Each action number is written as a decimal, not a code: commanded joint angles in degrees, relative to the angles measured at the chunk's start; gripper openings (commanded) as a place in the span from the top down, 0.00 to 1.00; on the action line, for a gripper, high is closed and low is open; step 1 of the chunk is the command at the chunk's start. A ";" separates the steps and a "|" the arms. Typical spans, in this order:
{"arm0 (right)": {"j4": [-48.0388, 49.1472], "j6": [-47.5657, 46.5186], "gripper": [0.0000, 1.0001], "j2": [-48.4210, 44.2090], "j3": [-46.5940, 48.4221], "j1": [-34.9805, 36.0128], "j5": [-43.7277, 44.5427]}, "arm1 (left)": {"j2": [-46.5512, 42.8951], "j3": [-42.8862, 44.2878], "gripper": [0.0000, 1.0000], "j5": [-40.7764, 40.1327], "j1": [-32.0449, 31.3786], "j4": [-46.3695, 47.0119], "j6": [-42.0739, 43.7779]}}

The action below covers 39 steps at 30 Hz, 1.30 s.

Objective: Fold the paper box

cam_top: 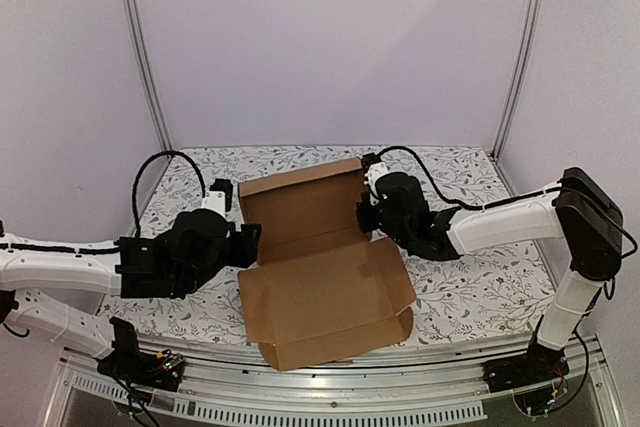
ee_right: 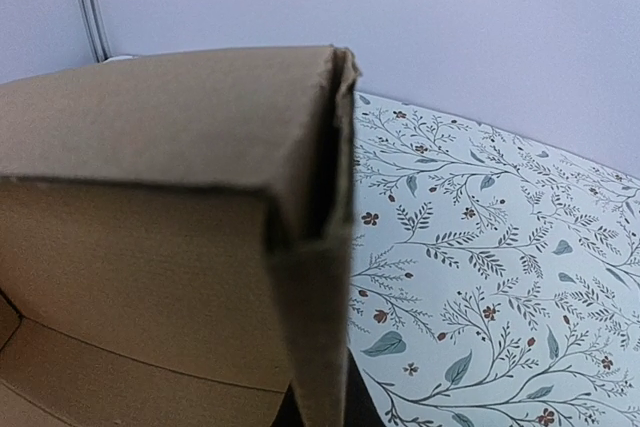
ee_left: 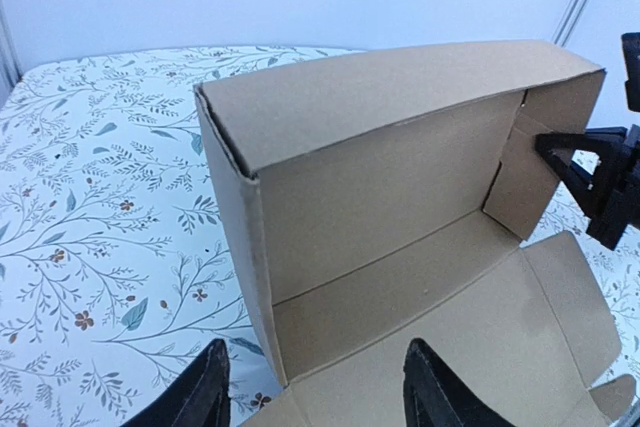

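Observation:
The paper box, plain brown cardboard, lies in the middle of the table with its back wall standing up and its front panel flat. My left gripper is at the box's left end. In the left wrist view the left gripper is open, one of its fingers outside the left wall and the other over the box floor, neither touching cardboard. My right gripper is shut on the box's right end wall, whose edge fills the gap and hides most of the right gripper.
A floral cloth covers the table. Pale enclosure walls and two metal posts stand behind. An aluminium rail runs along the near edge, just past the box's front flap.

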 commanded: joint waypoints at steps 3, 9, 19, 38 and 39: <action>11.18 -4.24 1.00 2.72 -1.44 -3.29 -10.41 | -11.74 1.19 0.43 5.57 -0.75 -14.16 1.29; 20.59 -10.05 1.00 4.36 -5.00 -4.24 -19.65 | -17.07 5.71 0.44 9.11 2.76 -15.56 5.10; 23.13 -16.27 1.00 4.65 -7.49 -4.28 -33.40 | -3.70 19.13 0.66 29.75 13.08 -10.44 11.12; 30.26 -14.50 1.00 9.25 -9.69 -4.29 -35.49 | 25.25 35.93 1.00 51.35 17.06 -0.61 8.11; 30.76 -14.19 1.00 9.43 -9.77 -4.23 -35.55 | 25.96 36.00 1.00 51.62 17.05 -0.38 7.97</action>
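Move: Ahead of and right of the open left hand lies its goal, the right end of the raised wall's top lip: about 11 cm out, 24 cm right, 5 cm higher. The lip's left end is some 9 cm ahead, 3 cm left; the base panel's middle is 6 cm back, 16 cm right and 13 cm below. The right hand already pinches the right end flap at its fingertips; the lip's right end is about 6 cm ahead, 1 cm left and 6 cm above. Swinging the box round, the right hand keeps its pinch on the end flap and turns some 35 degrees counter-clockwise, going first slightly forward, then left and back, finally sinking a little. The left hand backs off while rising, then sweeps right and forward over the wall, shutting its empty fingers and turning clockwise, and sinks about 4 cm towards the lip's held end; contact can't be seen. ##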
